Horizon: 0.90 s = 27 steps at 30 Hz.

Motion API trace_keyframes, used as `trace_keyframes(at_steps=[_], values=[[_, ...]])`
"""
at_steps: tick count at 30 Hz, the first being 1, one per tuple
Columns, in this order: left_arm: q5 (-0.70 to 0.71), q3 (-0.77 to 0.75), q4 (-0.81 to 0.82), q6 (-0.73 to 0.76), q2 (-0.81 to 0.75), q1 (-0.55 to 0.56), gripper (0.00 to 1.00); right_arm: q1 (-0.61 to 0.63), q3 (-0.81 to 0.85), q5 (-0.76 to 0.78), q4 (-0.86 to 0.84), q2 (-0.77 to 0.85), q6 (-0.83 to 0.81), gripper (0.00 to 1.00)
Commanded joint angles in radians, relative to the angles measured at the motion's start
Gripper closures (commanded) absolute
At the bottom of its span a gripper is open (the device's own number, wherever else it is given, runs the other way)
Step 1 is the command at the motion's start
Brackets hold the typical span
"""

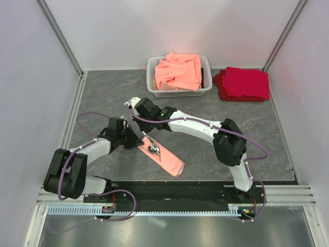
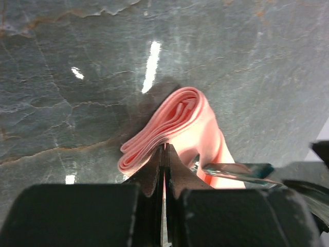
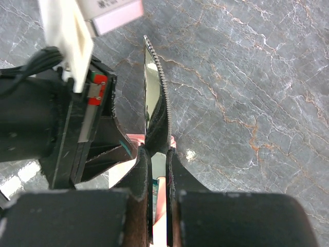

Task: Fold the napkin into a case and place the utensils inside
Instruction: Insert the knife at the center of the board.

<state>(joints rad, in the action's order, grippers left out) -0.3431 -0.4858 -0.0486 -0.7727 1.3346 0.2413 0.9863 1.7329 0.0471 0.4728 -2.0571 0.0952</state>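
Note:
The pale-pink napkin (image 1: 167, 160) lies folded into a long strip on the dark stone table, running diagonally toward the front edge. A silvery spoon (image 1: 153, 150) rests on its upper end. My left gripper (image 1: 139, 143) is at that upper end, shut on a layer of the napkin (image 2: 177, 116), with a pink sliver between its jaws (image 2: 164, 149). My right gripper (image 3: 157, 154) is shut on a knife (image 3: 152, 87) whose serrated blade points away from it. In the top view the right gripper (image 1: 138, 122) hovers just above the napkin's upper end. The knife (image 2: 231, 169) reaches in from the right beside the left jaws.
A white basket (image 1: 151, 77) heaped with orange-salmon cloths (image 1: 179, 72) stands at the back centre. Deep red folded cloths (image 1: 244, 83) lie to its right. White walls close in the table on three sides. The left gripper's body (image 3: 77, 128) fills the left of the right wrist view.

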Motion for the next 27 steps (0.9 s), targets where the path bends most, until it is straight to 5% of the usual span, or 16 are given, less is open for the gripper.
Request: trace_keyframes(at_steps=[1, 27], values=[[-0.011, -0.004, 0.038, -0.025, 0.047, -0.005, 0.98, 0.005, 0.014, -0.018, 0.007, 0.015, -0.037, 1.0], [0.044, 0.027, 0.019, -0.066, 0.028, -0.005, 0.98, 0.045, -0.182, -0.061, 0.021, 0.077, -0.018, 1.0]])
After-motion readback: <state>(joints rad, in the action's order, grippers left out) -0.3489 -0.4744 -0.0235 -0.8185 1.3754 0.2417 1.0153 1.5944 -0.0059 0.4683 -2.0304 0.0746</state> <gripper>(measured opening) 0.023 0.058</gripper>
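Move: The right hand holds the knife by its middle; the napkin's pocket mouth lies about 10 cm back from it, some 8 cm to its right and 11 cm below. The spoon's bowl is 8 cm back, 7 cm right and 10 cm below that hand. For the left hand, the napkin's far-left end is right under the fingertips, about 1 cm back, 1 cm right and 2 cm below, with the spoon's bowl 3 cm back and 4 cm right. Fingers shut, the left hand presses down about 1 cm on the napkin's far-left end and stays there, pinning it. The right hand keeps its grip on the knife and, slowly at first and then faster, carries it handle-end first back and down, drifting a little right, over the napkin towards the pocket mouth by the spoon, some 5 cm in all. ##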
